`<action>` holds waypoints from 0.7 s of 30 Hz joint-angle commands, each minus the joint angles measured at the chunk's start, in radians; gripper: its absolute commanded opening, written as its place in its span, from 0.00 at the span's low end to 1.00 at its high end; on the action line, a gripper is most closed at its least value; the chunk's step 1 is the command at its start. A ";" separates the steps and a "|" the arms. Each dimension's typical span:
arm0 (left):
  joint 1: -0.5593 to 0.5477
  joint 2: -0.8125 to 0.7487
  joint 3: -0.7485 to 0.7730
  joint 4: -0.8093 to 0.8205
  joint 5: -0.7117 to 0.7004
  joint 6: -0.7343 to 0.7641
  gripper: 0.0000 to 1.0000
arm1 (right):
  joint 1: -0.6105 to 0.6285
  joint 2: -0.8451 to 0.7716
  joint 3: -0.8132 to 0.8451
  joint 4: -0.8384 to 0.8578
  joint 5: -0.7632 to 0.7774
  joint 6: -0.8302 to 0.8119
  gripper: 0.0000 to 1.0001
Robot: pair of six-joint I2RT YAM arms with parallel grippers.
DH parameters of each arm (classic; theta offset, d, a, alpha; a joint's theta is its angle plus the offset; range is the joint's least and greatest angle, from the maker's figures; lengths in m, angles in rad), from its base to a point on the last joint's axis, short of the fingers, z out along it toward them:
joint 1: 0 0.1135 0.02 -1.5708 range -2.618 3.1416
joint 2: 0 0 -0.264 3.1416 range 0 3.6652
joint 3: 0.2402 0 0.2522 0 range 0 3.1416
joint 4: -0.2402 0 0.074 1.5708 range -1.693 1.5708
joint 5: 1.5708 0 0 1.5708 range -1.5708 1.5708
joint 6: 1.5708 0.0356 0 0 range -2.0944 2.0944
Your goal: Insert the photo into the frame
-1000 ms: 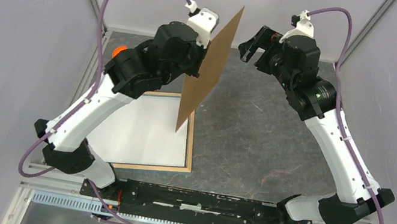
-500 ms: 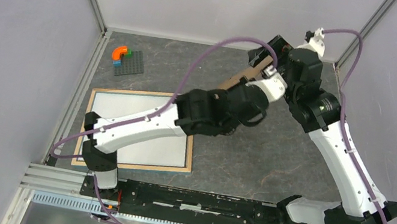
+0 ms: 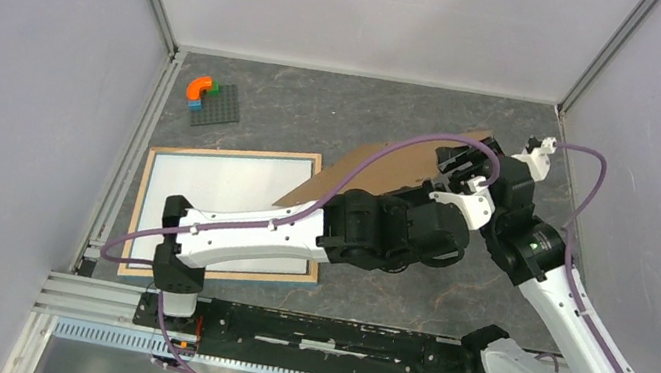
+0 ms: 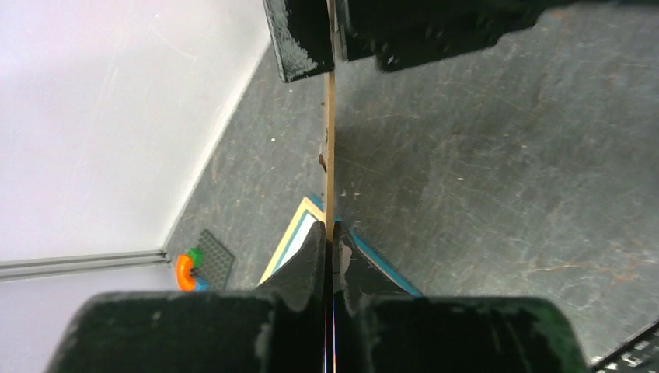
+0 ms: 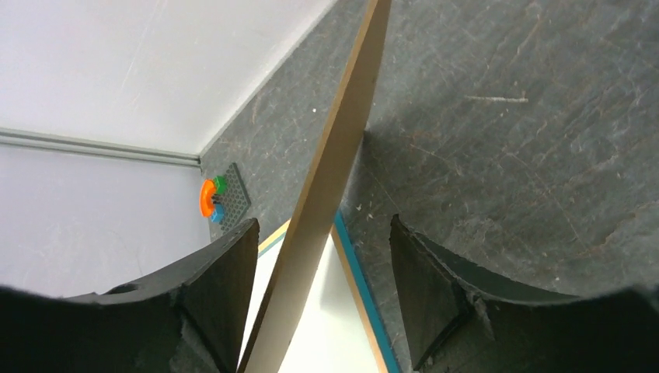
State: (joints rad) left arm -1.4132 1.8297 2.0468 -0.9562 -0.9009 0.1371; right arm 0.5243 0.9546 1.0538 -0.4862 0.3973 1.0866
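Note:
The frame lies flat on the left of the table, light wood side up with a blue outer edge. A white sheet fills it. No balloon print shows in any view. My left gripper reaches far to the right and is shut on a plain brown backing board, seen edge-on in the left wrist view. The board slants up over the frame's right corner. My right gripper is open. Its fingers stand on either side of the board's edge.
A dark grey stud plate with an orange, green and blue brick arch sits at the back left. Walls close in the table on three sides. The left arm lies across the middle of the table.
The left arm has swung the board from upright at back centre down and to the right. The right gripper has come down and now straddles the board's edge.

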 commanded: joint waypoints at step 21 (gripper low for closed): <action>-0.018 -0.273 -0.035 0.040 0.345 -0.289 0.94 | -0.135 -0.134 -0.241 0.045 -0.096 0.050 0.00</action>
State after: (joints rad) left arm -1.4292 1.6806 1.9629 -0.8967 -0.6575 -0.0532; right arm 0.4465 0.8227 0.8223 -0.4419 0.3511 1.2526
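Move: The left hand still pinches the brown backing board by its edge, with the right fingers about 9 cm ahead, 5 cm to its right and roughly level; the frame's middle lies some 32 cm to its left, 3 cm back and 30 cm below. The right hand's half-open jaws already straddle the board, whose middle hangs about 10 cm to its left, 3 cm back and 8 cm lower; from it the frame's middle is some 37 cm left, 12 cm back and 28 cm below. The right hand sinks about 5 cm and shuts its jaws partway until they stop on the board, rolling some 10 degrees so its left side rises and ending with a short slide to its right. The left hand first eases down, back and to its right with the board, then spreads its fingers wide, lets go, and draws back and up off the edge, its left side dipping as it tilts down. ##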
